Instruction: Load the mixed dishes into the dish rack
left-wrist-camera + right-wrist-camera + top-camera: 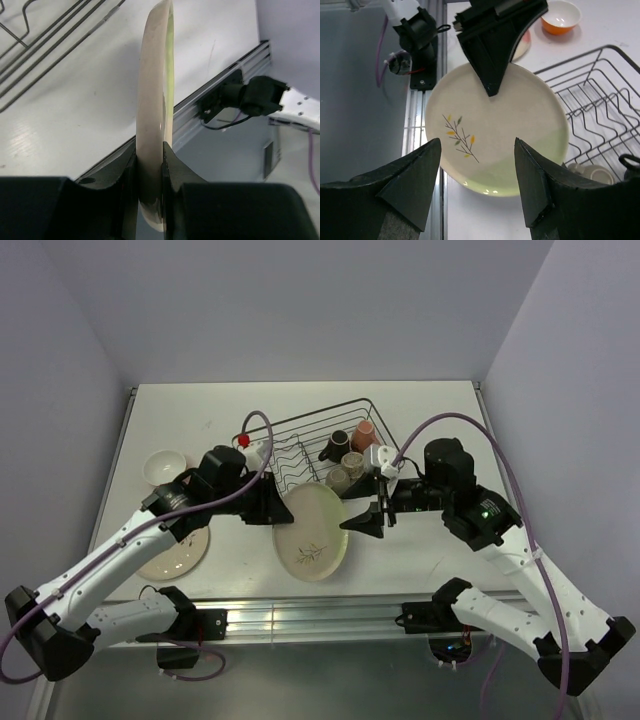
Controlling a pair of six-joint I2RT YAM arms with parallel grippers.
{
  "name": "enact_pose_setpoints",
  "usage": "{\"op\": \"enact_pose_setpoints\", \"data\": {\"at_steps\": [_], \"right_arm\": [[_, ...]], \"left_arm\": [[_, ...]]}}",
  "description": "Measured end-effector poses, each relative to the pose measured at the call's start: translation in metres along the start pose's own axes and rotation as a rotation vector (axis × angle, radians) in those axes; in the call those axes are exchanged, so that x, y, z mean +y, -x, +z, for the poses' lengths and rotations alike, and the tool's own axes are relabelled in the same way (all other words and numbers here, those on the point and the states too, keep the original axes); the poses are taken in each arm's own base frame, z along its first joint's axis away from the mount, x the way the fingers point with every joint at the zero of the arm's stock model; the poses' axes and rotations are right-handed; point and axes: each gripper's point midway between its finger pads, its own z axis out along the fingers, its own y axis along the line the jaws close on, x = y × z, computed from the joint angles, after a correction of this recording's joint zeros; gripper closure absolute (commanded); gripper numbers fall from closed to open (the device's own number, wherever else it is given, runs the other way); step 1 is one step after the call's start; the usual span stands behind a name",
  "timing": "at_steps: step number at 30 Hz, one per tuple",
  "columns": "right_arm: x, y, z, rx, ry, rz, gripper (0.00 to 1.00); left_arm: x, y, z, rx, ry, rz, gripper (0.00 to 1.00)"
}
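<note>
A cream, green-tinted plate (pixel 312 532) with a sprig mark hangs tilted just in front of the dish rack (pixel 300 440), a black wire basket. My left gripper (pixel 272 510) is shut on the plate's left rim. In the left wrist view the plate (pixel 155 90) shows edge-on, clamped between both fingers of that gripper (pixel 150 150). My right gripper (pixel 365 522) stands open at the plate's right edge. In its own view the plate (pixel 520 120) faces it, and the open jaws of that gripper (pixel 477 142) are apart from the near rim.
Several small mugs (pixel 350 455) sit in the rack's right end. An orange-outside white bowl (pixel 165 467) stands at the left, with a second cream plate (pixel 178 552) flat under my left arm. The table's front rail (pixel 300 620) runs just below the held plate.
</note>
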Motion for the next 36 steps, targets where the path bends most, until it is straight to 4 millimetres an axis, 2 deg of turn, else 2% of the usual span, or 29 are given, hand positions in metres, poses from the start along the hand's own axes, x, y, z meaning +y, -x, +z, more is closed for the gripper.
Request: {"op": "enact_pose_setpoints", "data": {"at_steps": [3, 6, 10, 13, 15, 20, 26, 32, 36], "right_arm": [[-0.009, -0.005, -0.004, 0.004, -0.037, 0.031, 0.32], [-0.025, -0.004, -0.013, -0.007, -0.101, 0.046, 0.32], [-0.051, -0.003, -0.033, -0.030, -0.218, 0.062, 0.32], [-0.065, -0.012, -0.048, -0.034, -0.298, 0.090, 0.32], [-0.069, -0.020, -0.056, -0.036, -0.332, 0.104, 0.31], [-0.080, -0.038, -0.070, -0.035, -0.396, 0.162, 0.31], [-0.088, -0.059, -0.078, -0.027, -0.437, 0.233, 0.32], [-0.089, -0.062, -0.079, -0.025, -0.441, 0.242, 0.31], [-0.091, -0.064, -0.079, -0.021, -0.442, 0.250, 0.31]], "left_arm": [[0.001, 0.005, 0.001, 0.028, 0.035, 0.046, 1.00], [0.001, 0.025, -0.002, 0.030, 0.089, 0.095, 1.00], [-0.009, 0.088, -0.010, -0.061, 0.117, 0.154, 1.00], [-0.018, 0.139, -0.016, -0.148, 0.129, 0.221, 1.00], [-0.022, 0.166, -0.018, -0.191, 0.147, 0.273, 1.00], [-0.017, 0.211, -0.017, -0.245, 0.241, 0.427, 1.00], [0.002, 0.240, -0.021, -0.270, 0.354, 0.709, 1.00], [0.019, 0.266, -0.034, -0.281, 0.387, 0.928, 1.00], [0.037, 0.276, -0.034, -0.255, 0.396, 1.079, 1.00]]}}
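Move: The green plate is already in my left hand. The rack's wire plate slots lie about 26 cm ahead of this hand, 1 cm to its right and 18 cm below. The grey-green mug in the rack is some 20 cm ahead and 14 cm right of it, and the black mug some 31 cm ahead and 14 cm right, both roughly 17 cm lower. From my empty right hand, the slots are about 28 cm ahead, 15 cm left and 27 cm down. Keeping the green plate pinched by its edge, I carry it with my left hand about 24 cm forward while rising some 13 cm, towards the rack, then veer a little left as well, rolling the wrist roughly 65 degrees to stand the plate more on edge. My right hand, open and empty, withdraws from the plate rightwards and forward, sinking slightly. ##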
